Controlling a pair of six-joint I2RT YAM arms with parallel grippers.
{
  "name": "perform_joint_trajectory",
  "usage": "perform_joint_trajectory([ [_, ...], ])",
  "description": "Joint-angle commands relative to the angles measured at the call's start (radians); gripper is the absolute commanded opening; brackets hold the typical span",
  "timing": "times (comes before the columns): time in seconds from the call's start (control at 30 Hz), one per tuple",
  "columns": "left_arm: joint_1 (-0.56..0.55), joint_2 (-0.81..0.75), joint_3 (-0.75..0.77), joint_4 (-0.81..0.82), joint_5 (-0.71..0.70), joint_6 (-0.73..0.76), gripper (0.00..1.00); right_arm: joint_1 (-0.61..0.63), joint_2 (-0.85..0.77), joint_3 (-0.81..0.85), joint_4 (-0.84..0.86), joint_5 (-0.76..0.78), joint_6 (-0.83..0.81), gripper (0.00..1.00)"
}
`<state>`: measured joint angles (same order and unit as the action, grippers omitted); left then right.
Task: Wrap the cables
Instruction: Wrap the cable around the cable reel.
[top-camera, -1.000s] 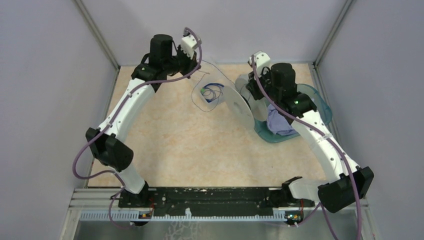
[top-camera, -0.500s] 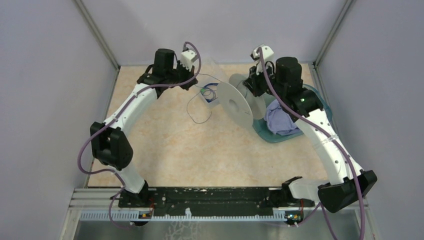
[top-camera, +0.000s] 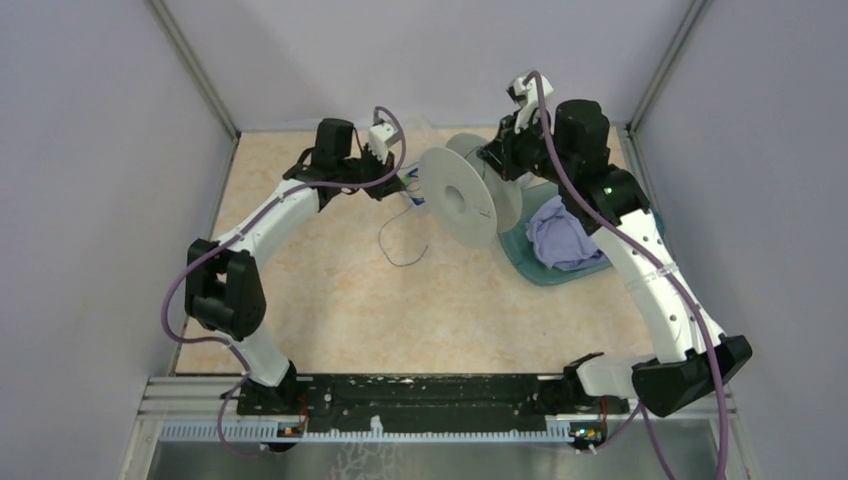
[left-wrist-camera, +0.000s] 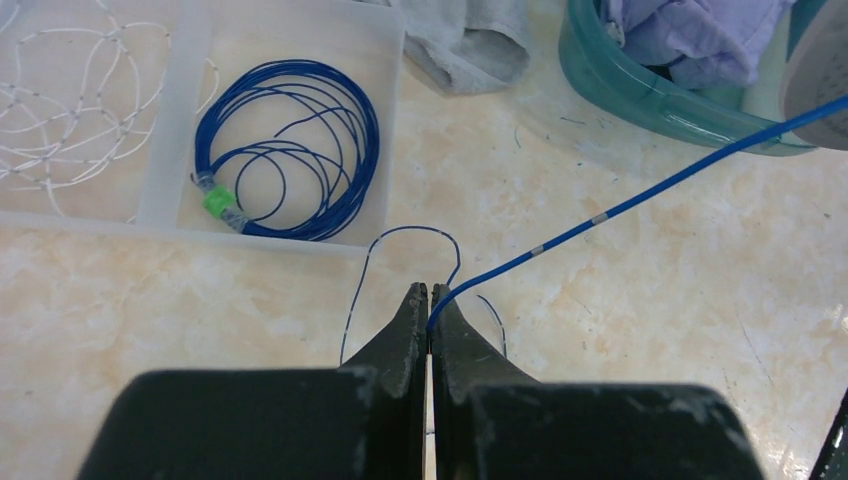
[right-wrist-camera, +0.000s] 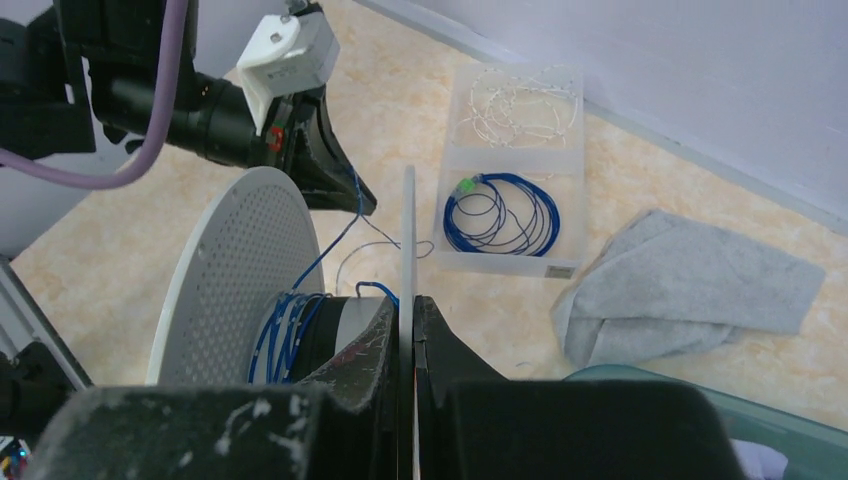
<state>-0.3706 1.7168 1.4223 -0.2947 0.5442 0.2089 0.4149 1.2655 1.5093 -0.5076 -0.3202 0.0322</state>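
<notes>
The cable (left-wrist-camera: 600, 215) is a very thin dark blue wire with pale marks. My left gripper (left-wrist-camera: 428, 300) is shut on it, and from the tips it runs taut up and right to the pale grey spool (top-camera: 455, 200). Its loose tail (top-camera: 395, 245) lies curled on the table below the left gripper (top-camera: 405, 180). Several turns of cable (right-wrist-camera: 280, 330) sit on the spool's hub. The right gripper (right-wrist-camera: 410, 305) is shut on the spool's thin near flange (right-wrist-camera: 408, 230) and holds the spool up off the table. The perforated far flange (right-wrist-camera: 240, 270) faces the left gripper.
A clear divided tray (left-wrist-camera: 170, 215) holds a blue wire coil with a green end (left-wrist-camera: 290, 150) and tangled white wire (left-wrist-camera: 70, 90). A grey cloth (right-wrist-camera: 690, 290) lies to the right of the tray. A teal bowl (top-camera: 530, 268) with a lilac cloth (top-camera: 560, 235) sits under the right arm.
The right gripper has carried the spool left and toward the back wall, turning it. The left gripper moved lower. The loose tail shifted on the table.
</notes>
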Motion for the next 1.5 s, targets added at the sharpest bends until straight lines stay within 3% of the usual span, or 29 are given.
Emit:
perform_joint_trajectory([
  [0.0, 0.002, -0.028, -0.064, 0.103, 0.11, -0.017, 0.0, -0.02, 0.005, 0.092, 0.116, -0.013, 0.089, 0.0],
  [0.47, -0.027, -0.079, -0.22, 0.293, 0.241, -0.068, 0.0, -0.071, 0.061, 0.147, 0.118, 0.081, 0.246, 0.0],
  [0.83, -0.073, -0.018, -0.2, 0.299, 0.238, -0.032, 0.0, -0.108, 0.083, 0.169, 0.108, 0.152, 0.307, 0.0],
  [1.3, -0.25, 0.003, -0.144, 0.185, 0.139, 0.13, 0.01, -0.128, 0.075, 0.128, 0.133, 0.245, 0.332, 0.0],
  [1.47, -0.286, 0.008, -0.119, 0.179, 0.142, 0.065, 0.01, -0.128, 0.059, 0.081, 0.157, 0.296, 0.306, 0.0],
])
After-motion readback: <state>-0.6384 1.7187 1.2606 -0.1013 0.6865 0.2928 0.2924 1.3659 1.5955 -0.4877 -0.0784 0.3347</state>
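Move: The cable reel, gripped by its right flange in my right hand, has its middle about 13 cm to the right of my left hand, 5 cm nearer my bases and some 9 cm higher. From my right hand, the reel's middle is about 4 cm left, 2 cm back and 8 cm down. The cable box lies about 12 cm ahead of my left hand, 4 cm to its right and 18 cm below; the grey towel is some 12 cm ahead of my right hand, 9 cm right and 34 cm below. Keeping the blue cable pinched, I bring my left hand back and right around the reel's near side, slowly at first, then faster, about 15 cm in all and dipping some 3 cm, turning it clockwise. My right hand keeps its grip on the flange and carries the reel forward and right, about 9 cm, while turning some 25 degrees clockwise. ##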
